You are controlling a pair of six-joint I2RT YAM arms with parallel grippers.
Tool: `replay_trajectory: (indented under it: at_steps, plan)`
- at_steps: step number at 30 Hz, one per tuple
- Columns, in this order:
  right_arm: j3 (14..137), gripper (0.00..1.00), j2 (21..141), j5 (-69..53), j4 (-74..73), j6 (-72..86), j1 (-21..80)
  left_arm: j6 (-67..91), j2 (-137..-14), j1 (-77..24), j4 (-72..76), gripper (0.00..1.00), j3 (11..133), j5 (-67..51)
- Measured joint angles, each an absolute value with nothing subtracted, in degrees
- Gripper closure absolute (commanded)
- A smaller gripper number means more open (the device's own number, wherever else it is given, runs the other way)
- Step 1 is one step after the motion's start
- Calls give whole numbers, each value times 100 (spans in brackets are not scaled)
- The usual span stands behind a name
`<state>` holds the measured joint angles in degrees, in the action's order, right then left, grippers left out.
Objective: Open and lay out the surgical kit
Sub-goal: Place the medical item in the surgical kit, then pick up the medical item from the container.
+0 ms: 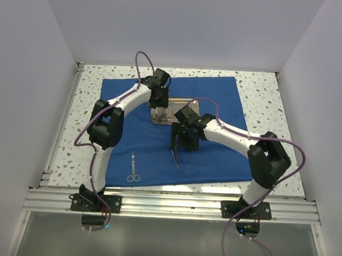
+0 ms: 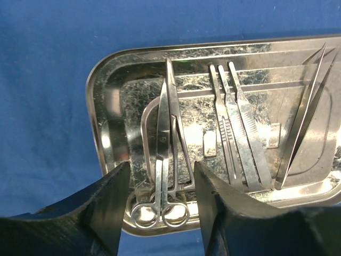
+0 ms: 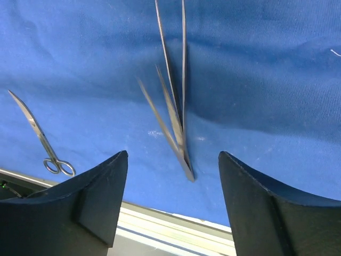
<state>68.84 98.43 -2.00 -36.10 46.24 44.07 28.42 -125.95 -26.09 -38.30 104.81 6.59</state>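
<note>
The royal-blue cloth (image 1: 218, 96) lies spread flat on the table. On it at the back stands the steel tray (image 2: 96, 106), holding scissors (image 2: 162, 144), a ringed forceps under them, flat handles (image 2: 234, 133) and tweezers (image 2: 309, 106). My left gripper (image 2: 161, 170) hangs over the tray's near end, open, its fingers on either side of the scissors' rings without touching. My right gripper (image 3: 173, 156) is open above the cloth. Below it, thin silver tweezers (image 3: 176, 122) are blurred, free of both fingers. Another pair of scissors (image 3: 40, 136) lies on the cloth to the left.
An aluminium rail (image 1: 173, 204) runs along the near edge, just past the cloth's front hem. Speckled tabletop (image 1: 263, 92) shows around the cloth. White walls close in the sides and back.
</note>
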Motion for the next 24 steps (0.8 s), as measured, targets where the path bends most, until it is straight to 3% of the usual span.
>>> replay_trajectory:
  at_steps: [5, 15, 18, 22, 24]
  plan:
    - [6890, 26, 9539, -99, -3782, 4600, 4407, 2790, -12790, -2694, -3822, 53, 10481, 711]
    - [6910, 24, 7745, 405, -4584, 4536, 4307, 2779, -13063, -2703, -3809, 67, 10575, 926]
    - [6910, 23, 7406, 519, -4827, 4532, 4104, 2801, -13152, -2711, -3892, 76, 10718, 969]
    - [6888, 23, 7150, 530, -5041, 4493, 3677, 2840, -13163, -2733, -3907, 97, 10709, 1072]
    - [6864, 23, 7081, 515, -5100, 4447, 3426, 2867, -13161, -2751, -3874, 100, 10672, 1076]
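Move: The scissors in the tray's left end lie about 4 cm below the left hand, 1 cm ahead; the scalpel handles are 6 cm to its right and 3 cm ahead, the tray tweezers 12 cm right and 3 cm ahead. From the right hand the scissors are some 19 cm ahead, 10 cm left; the laid-out tweezers are roughly 5 cm back, 2 cm left and 5 cm below. Left hand sinks about 4 cm, pinching the scissors' shanks; the open right rises some 12 cm and goes right. ##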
